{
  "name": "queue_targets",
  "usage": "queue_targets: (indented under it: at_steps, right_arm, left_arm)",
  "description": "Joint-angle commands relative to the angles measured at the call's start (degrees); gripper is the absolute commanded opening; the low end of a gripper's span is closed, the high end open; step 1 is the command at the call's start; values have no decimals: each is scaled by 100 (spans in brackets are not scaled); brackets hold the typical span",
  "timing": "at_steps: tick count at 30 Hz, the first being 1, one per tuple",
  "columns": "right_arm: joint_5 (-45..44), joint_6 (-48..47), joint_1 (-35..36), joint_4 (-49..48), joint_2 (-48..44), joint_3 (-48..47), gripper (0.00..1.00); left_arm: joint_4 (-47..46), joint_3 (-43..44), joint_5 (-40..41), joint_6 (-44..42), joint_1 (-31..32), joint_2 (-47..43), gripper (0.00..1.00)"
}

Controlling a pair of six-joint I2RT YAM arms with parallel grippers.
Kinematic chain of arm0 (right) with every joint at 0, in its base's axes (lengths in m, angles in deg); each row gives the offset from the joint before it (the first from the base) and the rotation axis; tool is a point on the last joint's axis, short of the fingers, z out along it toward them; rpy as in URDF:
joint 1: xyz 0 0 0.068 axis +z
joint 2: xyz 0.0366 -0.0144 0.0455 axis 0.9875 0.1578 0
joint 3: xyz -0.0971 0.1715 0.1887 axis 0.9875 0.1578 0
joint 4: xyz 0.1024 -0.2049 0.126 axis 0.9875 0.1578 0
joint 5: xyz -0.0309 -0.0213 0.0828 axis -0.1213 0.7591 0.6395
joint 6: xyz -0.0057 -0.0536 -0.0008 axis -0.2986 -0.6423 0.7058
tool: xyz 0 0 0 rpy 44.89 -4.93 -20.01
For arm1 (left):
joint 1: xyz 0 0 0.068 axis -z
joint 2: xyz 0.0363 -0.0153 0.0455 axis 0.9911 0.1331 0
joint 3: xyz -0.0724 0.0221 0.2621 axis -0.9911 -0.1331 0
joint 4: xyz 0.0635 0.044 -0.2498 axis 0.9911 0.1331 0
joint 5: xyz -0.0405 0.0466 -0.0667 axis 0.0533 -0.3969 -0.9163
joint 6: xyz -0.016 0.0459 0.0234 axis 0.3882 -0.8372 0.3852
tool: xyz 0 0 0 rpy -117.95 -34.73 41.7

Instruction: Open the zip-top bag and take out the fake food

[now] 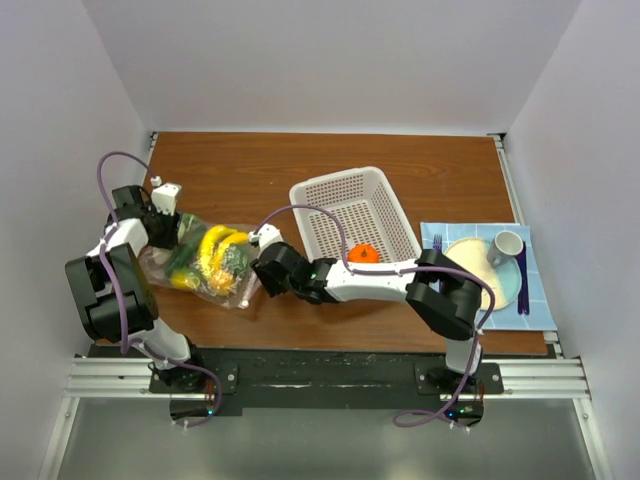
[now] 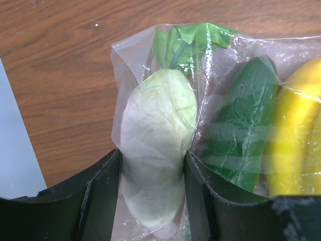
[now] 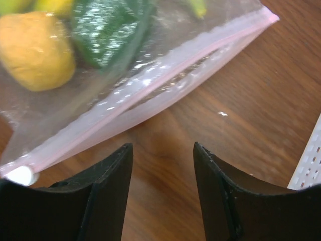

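Note:
The zip-top bag [image 1: 205, 262] lies on the left of the wooden table, holding fake food: a yellow banana [image 1: 215, 245], green pieces and a whitish radish [image 2: 158, 115]. My left gripper [image 2: 153, 175] is shut on the bag's closed end, pinching the radish through the plastic, with a green cucumber [image 2: 241, 135] beside it. My right gripper [image 3: 163, 150] stands open over bare wood, a short way from the bag's pink zip strip [image 3: 150, 85], with nothing between its fingers. In the top view it [image 1: 262, 262] sits at the bag's right edge. An orange piece [image 1: 363, 254] lies in the white basket [image 1: 335, 180].
A blue mat [image 1: 540, 300] at the right carries a beige plate [image 1: 470, 258], a grey cup [image 1: 505, 245] and a purple fork [image 1: 520, 280]. The basket's wall [image 3: 308, 160] shows just right of my right fingers. White walls enclose the table on three sides.

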Motion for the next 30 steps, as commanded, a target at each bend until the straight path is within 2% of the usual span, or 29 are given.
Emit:
queue_targets:
  at_steps: [1, 3, 6, 12, 16, 19, 24, 30]
  right_arm:
    - [190, -51, -173, -442, 43, -294, 65]
    - [313, -77, -217, -636, 140, -391, 75]
    - [498, -69, -278, -803, 412, -540, 83]
    - [1024, 54, -357, -1348, 791, -611, 91]
    - [1419, 19, -348, -2338, 738, -278, 99]
    - [1605, -51, -340, -2823, 720, -66, 99]
    - [1597, 1, -331, -2966, 878, -180, 99]
    - [1430, 115, -322, -2983, 1239, -321, 99]
  left_arm:
    - [91, -166, 289, -236, 59, 191, 0]
    - [118, -201, 272, -236, 130, 173, 0]
    - [179, -210, 236, -219, 235, 129, 0]
    - [232, -210, 289, -158, 525, 164, 0]
    - [267, -218, 368, -61, 692, 278, 0]
    - [372, -236, 395, 80, 859, 305, 0]
    - [978, -315, -35, 194, 1105, -54, 0]
    - [2718, 27, -1248, -428, 1097, -608, 0]
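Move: The bag's open mouth is only about 3 cm to the left and 2 cm ahead of my right hand; the round green vegetable just inside it is some 6 cm left, 3 cm ahead and 3 cm below. The bananas lie beyond, about 10 cm left and 5 cm ahead, and the yellow lump 9 cm left, level with my hand. From my left hand, still gripping the white vegetable through the bag, the round green vegetable lies 13 cm right and 4 cm back. I bring the bag's mouth and my right hand together: the right goes about 3 cm forward, then some 7 cm left into the mouth, dipping 2 cm on the way and coming back up, while its fingers spread wide and it rolls nearly 20 degrees. My left hand keeps its pinch and carries its end of the bag 7 cm right, quickest at the end, turning slightly clockwise. ##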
